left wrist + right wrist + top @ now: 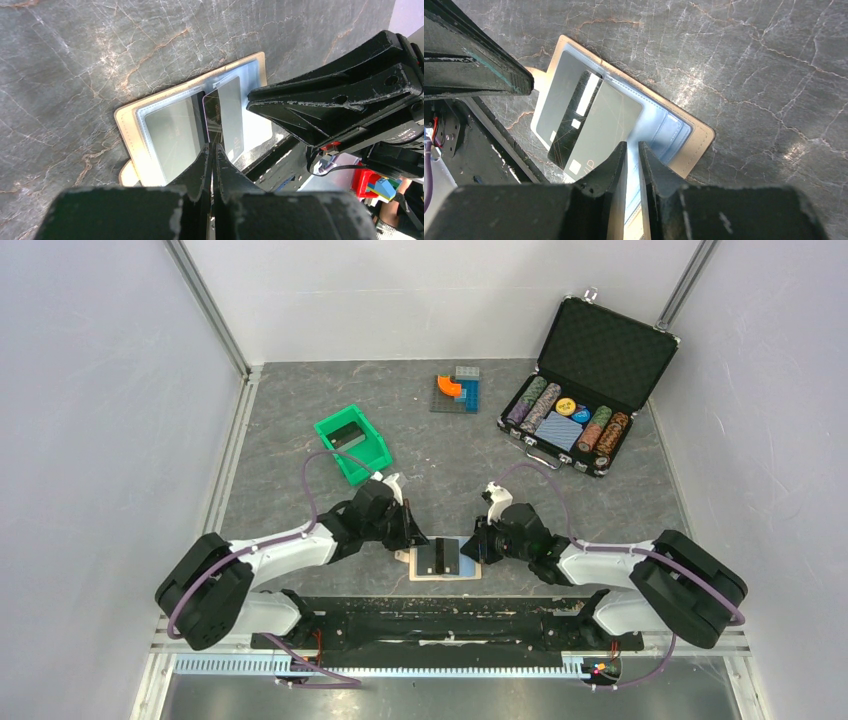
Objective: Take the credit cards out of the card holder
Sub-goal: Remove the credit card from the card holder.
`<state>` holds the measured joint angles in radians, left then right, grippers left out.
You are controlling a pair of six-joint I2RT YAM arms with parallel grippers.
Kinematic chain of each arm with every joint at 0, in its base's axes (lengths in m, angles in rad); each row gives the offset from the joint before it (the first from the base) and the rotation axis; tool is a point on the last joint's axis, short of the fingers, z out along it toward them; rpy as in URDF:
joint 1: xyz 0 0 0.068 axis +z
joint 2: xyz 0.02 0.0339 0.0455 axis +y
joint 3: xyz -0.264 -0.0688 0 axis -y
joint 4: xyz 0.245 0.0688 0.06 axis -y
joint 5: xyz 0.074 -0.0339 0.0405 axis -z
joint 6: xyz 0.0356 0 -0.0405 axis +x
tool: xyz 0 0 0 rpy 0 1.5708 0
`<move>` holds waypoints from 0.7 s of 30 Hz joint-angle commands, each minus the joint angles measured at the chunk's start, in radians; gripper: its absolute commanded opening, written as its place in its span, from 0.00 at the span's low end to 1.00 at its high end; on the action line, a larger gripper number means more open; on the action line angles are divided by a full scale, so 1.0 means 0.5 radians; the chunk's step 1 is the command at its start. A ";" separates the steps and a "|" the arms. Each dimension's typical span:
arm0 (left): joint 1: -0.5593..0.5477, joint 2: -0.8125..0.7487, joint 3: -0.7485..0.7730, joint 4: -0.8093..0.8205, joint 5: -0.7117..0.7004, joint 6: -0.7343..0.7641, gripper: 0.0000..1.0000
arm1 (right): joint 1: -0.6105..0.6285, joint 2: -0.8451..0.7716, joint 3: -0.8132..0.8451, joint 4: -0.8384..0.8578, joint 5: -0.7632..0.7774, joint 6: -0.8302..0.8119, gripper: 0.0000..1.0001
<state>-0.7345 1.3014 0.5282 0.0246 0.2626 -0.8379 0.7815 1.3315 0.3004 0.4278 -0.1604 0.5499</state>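
Note:
The card holder (pixel 470 567) lies open near the table's front edge, tan-edged with light blue pockets (pixel 674 132). It also shows in the left wrist view (pixel 131 117). A grey card sits in its left window (pixel 555 95). A dark credit card (pixel 569 120) stands tilted up along the fold, next to a grey card marked VIP (pixel 599 130) that sticks out over the near edge. My left gripper (pixel 212 147) is shut and empty, above the card holder. My right gripper (pixel 633 147) is shut, with only a slit between its fingers, tips down on the blue pocket side.
A green bin (pixel 352 443) stands at the back left. Toy blocks (pixel 458 390) lie at the back middle. An open black chip case (pixel 585 390) stands at the back right. The black front rail (pixel 440 615) runs just in front of the holder's near edge.

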 commanded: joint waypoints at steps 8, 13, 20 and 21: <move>0.006 0.075 -0.063 0.251 0.146 0.060 0.41 | 0.001 0.048 -0.004 -0.027 -0.006 -0.029 0.17; 0.003 0.189 -0.081 0.405 0.176 0.030 0.43 | 0.001 0.064 -0.019 0.016 -0.011 -0.006 0.16; -0.012 0.347 -0.090 0.588 0.248 -0.043 0.41 | 0.001 0.083 -0.033 0.042 -0.018 0.007 0.16; -0.017 0.369 -0.095 0.627 0.265 -0.065 0.41 | 0.000 0.084 -0.038 0.048 -0.021 0.010 0.16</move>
<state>-0.7338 1.4544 0.4923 0.2214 0.3489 -0.8371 0.7815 1.3544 0.3004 0.4603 -0.1711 0.5537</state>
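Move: The black card, lying between the two grey cards in the open card holder, is about 3 cm to the right of the left hand, 2 cm back and 3 cm below. The left-pocket card is straight below and 3 cm back; the right grey card lies 6 cm right and 2 cm back. From the right hand, whose fingertips are at the blue pocket, the black card is about 6 cm to the left, nearly level and 1 cm below. The black card is what the left hand returns to: its shut fingers open to nearly half, then the hand sinks about 2.5 cm and shifts some 1.5 cm right, bringing the parted tips to either side of the card's exposed left edge, without closing. The right hand stays put at the holder's blue pocket, its opening unchanged. ##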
